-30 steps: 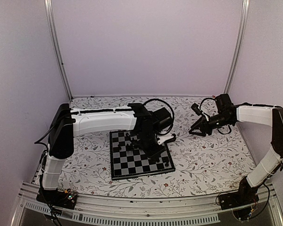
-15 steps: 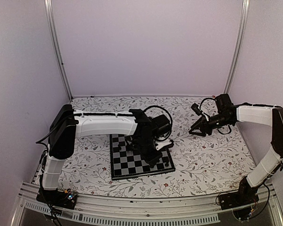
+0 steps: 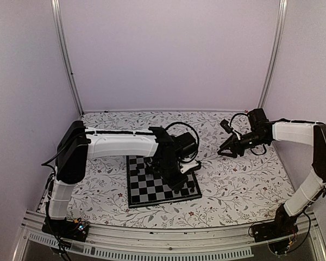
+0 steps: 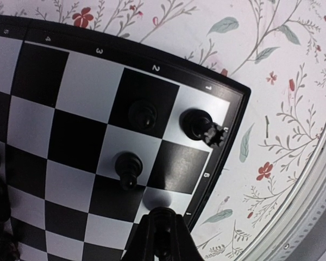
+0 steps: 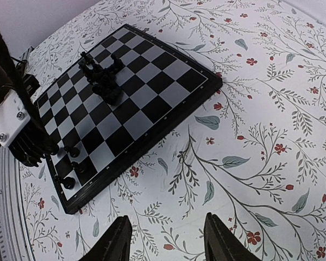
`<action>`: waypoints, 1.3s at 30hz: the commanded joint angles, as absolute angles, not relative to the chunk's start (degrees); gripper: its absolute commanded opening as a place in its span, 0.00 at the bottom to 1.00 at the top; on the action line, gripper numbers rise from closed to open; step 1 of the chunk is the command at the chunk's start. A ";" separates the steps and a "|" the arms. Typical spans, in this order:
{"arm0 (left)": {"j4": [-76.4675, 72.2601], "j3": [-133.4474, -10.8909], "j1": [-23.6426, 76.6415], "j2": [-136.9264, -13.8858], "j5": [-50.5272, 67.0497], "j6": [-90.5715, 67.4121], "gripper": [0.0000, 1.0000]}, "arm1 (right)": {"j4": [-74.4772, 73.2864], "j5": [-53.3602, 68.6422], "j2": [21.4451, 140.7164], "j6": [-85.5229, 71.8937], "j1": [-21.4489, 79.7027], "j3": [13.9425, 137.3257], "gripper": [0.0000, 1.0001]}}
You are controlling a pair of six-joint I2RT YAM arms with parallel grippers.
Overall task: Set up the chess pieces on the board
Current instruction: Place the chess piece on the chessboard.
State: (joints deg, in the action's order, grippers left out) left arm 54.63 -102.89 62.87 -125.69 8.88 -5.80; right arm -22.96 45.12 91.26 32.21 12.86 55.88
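The board (image 3: 144, 190) lies on the floral cover, in front of the left arm. My left gripper (image 4: 163, 218) is shut on a black chess piece (image 4: 164, 235), held just above a light square by the board's edge. Three chess pieces stand upright near that corner: one (image 4: 143, 115) on a dark square, one (image 4: 198, 124) in the corner square, one (image 4: 129, 166) closest to the gripper. In the right wrist view a heap of chess pieces (image 5: 100, 76) lies on the board's (image 5: 163, 87) far part. My right gripper (image 5: 168, 231) hangs open over the cover, nothing between its fingers.
The floral table cover (image 3: 233, 179) spreads around the board. A metal rail (image 3: 168, 242) runs along the near edge, close to the board's corner. Pale walls and two upright poles (image 3: 65, 54) close off the back. My right gripper (image 3: 224, 151) is well right of the board.
The left arm has dropped lower and shifted toward the board's near right corner with the piece in its grip. The right arm has not moved.
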 commanded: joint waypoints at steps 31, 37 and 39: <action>50.91 -101.77 62.69 -110.25 -4.68 -7.32 0.35 | -23.87 45.00 92.02 32.98 13.02 57.06 0.49; 48.76 -92.76 55.74 -105.11 -8.66 -11.48 0.35 | -24.09 45.27 92.20 33.31 13.03 57.13 0.49; 50.12 -90.86 54.39 -105.16 -10.86 -12.56 0.28 | -24.13 45.23 92.28 33.31 13.07 57.13 0.49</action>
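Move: The left hand holds its chess piece right over its white square, in the board's near row, with the square about 4 cm below the hand point. The corner rook stands some 8 cm to the right and 1 cm farther out. One pawn lies 3 cm right and 4 cm ahead, another 7 cm right and 5 cm ahead. The piece cluster sits about 14 cm ahead and 8 cm left. From the right hand the square is roughly 26 cm left, 13 cm back. Down a bare half centimetre goes the left hand to set the chess piece on its white square; there the fingers open gradually to about a third and let go. The hand then lifts quickly some 14 cm, drifting about 6 cm forward and 4 cm left over the board as the wrist swings the fingertips forward and somewhat right. ##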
